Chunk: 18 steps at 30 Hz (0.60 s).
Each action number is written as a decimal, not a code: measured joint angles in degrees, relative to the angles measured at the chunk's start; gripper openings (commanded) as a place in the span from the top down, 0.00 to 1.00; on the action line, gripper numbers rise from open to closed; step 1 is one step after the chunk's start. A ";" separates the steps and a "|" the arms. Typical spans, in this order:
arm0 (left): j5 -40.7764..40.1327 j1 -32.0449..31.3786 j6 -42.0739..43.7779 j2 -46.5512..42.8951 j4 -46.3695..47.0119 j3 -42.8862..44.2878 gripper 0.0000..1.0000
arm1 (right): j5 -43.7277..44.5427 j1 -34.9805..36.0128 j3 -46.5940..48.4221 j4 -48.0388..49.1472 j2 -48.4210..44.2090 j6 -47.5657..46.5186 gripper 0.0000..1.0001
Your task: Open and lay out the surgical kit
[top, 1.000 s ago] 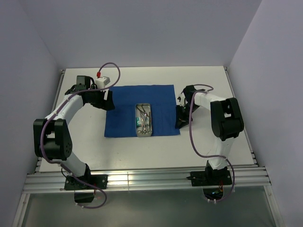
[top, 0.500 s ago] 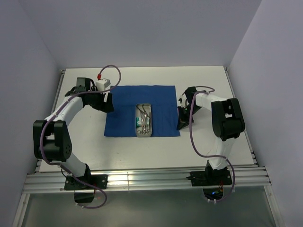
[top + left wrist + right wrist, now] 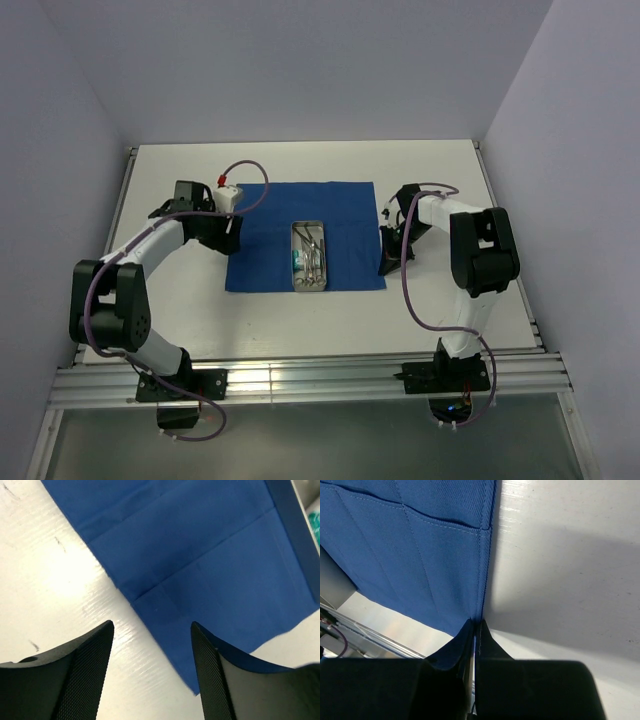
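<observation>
The surgical kit's royal-blue cloth wrap [image 3: 345, 215] lies spread flat on the white table. On its middle stands the shallow steel tray [image 3: 309, 282], holding slim steel instruments [image 3: 315, 252] and a white-green packet [image 3: 298, 260]. My left gripper [image 3: 229, 233] is at the cloth's left edge. In the left wrist view it [image 3: 151, 625] is open, its fingers standing over the cloth's [image 3: 200, 555] edge near a corner. My right gripper [image 3: 385, 258] is at the cloth's right edge. The right wrist view shows it [image 3: 476, 625] shut on the hem of the cloth [image 3: 410, 545].
Bare white table [image 3: 300, 325] surrounds the cloth, with pale walls on three sides. A metal rail [image 3: 320, 378] carries the arm bases at the near edge. Purple cables [image 3: 245, 175] loop off both arms. A tray corner [image 3: 312, 505] shows in the left wrist view.
My right gripper has shut on the cloth's right hem. The cloth and tray have slid slightly right. My left gripper has come down to the cloth's left edge, its fingers somewhat narrower.
</observation>
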 measured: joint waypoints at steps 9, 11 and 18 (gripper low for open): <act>-5.70 -3.65 -8.94 8.04 1.90 3.63 0.46 | 0.66 -0.04 1.51 -1.25 0.98 -0.09 1.00; -7.23 -3.98 -10.12 10.14 1.64 4.48 0.49 | 0.70 -0.04 1.75 -1.46 1.18 -0.09 1.00; -10.73 -4.09 -12.24 14.69 0.39 7.74 0.61 | 0.68 -0.04 1.95 -1.70 1.38 -0.09 1.00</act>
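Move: The cloth's left edge, at the end of a pocket seam, lies about 3 cm ahead of my left hand, 1 cm to the right and 6 cm below. The metal tray is level with this hand, some 22 cm to the right; the cloth's near left corner is 11 cm back and 2 cm left. From my right hand, which holds the right edge, that spot on the left edge is roughly 45 cm left and 8 cm ahead. I sink my left hand about 5 cm towards the cloth's left edge, easing 2 to 3 cm forward, while its wrist steepens and turns some 10 degrees counter-clockwise. Its fingers draw partly closed and end astride the edge, still apart. My right hand stays put, keeping its pinch on the right edge near the near corner. ##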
